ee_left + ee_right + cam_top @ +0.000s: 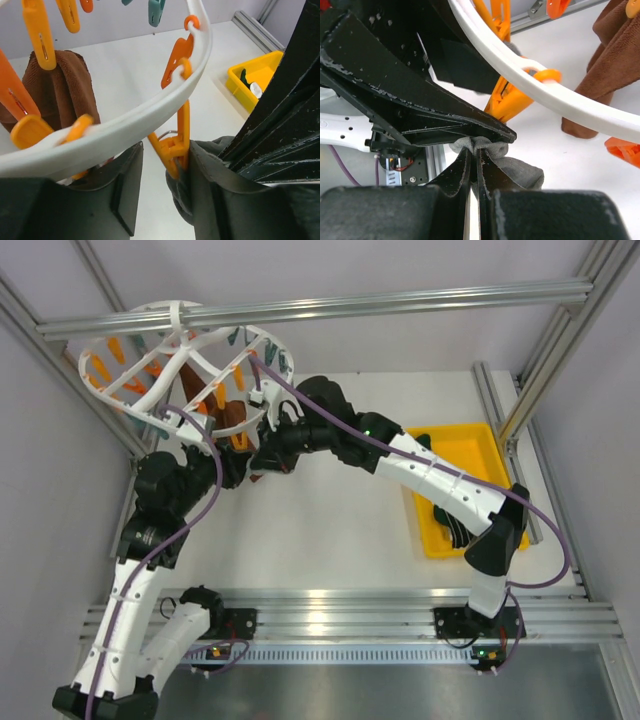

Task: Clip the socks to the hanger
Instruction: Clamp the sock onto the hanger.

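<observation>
The white round hanger [130,400] hangs at the back left with orange and teal clips. A brown sock [233,418] hangs from one clip. In the left wrist view an orange clip [176,147] on the rim [150,112] bites the top of a grey sock [181,192]. My left gripper [164,162] stands open around that clip; the clip rests against its right finger and a gap shows on the left. My right gripper [474,152] is shut on the grey sock [520,170] just below the same clip [512,102]. Both grippers meet under the ring [250,455].
A yellow tray [470,440] at the right holds more dark socks [450,520]. An aluminium frame bar [400,302] runs across the back above the hanger. Other orange clips [37,35] dangle close to my left fingers.
</observation>
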`<state>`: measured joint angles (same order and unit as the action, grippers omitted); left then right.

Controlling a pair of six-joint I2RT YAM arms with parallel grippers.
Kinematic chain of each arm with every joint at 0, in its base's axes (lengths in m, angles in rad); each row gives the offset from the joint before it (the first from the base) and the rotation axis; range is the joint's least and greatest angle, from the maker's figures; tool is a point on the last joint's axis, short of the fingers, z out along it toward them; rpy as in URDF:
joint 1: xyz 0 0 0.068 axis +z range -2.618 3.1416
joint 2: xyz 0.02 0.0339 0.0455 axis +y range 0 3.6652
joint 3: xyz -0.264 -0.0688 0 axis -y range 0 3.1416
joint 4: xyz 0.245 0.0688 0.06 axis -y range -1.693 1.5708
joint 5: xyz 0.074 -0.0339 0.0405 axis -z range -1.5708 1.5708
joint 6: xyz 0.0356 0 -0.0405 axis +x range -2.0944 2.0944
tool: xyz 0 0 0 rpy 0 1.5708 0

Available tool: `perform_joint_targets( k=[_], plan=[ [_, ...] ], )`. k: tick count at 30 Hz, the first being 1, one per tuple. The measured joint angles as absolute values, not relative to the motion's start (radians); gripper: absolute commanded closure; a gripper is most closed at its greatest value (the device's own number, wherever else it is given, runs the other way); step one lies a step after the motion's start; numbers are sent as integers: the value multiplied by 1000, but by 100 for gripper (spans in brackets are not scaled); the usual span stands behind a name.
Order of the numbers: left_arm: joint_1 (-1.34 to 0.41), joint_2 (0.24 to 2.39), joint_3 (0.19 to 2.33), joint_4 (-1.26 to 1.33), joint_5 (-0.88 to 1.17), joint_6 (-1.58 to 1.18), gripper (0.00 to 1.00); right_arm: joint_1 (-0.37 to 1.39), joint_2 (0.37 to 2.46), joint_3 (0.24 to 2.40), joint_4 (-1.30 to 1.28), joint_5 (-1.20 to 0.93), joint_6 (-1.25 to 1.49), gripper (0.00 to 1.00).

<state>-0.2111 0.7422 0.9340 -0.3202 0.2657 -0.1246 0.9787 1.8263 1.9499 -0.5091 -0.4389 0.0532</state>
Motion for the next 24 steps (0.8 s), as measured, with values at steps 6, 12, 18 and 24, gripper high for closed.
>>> perform_joint_targets(
  k=[6,12,18,24],
  plan=[
    [-207,735,934,-349,251,-142,39,978,1826,1950,-525,-447,52,100],
    [-203,714,934,-344,221,-178,35,978,1826,1950,-519,-446,44,100],
    [-204,672,932,-329,224,-220,28,978,1813,1895,-472,-433,27,100],
    [-205,636,932,-321,226,-263,25,963,1809,1825,-397,-416,24,100]
  ],
)
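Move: The orange clip sits right at the left fingertips, about 1 cm ahead, 1 cm to the right and 1 cm above the left hand point. The hanger's near rim runs some 4 cm above that hand and about 1 cm ahead; the brown cloth hangs roughly 8 cm ahead and 6 cm to its left, a little lower. From the right hand, the grey sock is in its shut fingers, and the orange clip is about 2 cm forward, 2 cm left and 2 cm above. Keep opening the left gripper, already partly open, to about three quarters, so that its fingers come free of the orange clip; after a slight dip to the left, raise it and draw it back, about 2.5 cm up and 2 cm back, tilting its left side down some 10 degrees. Keep the right fingers shut on the grey sock below the clip, hold still at first, then lower them about 2.5 cm and ease forward. ##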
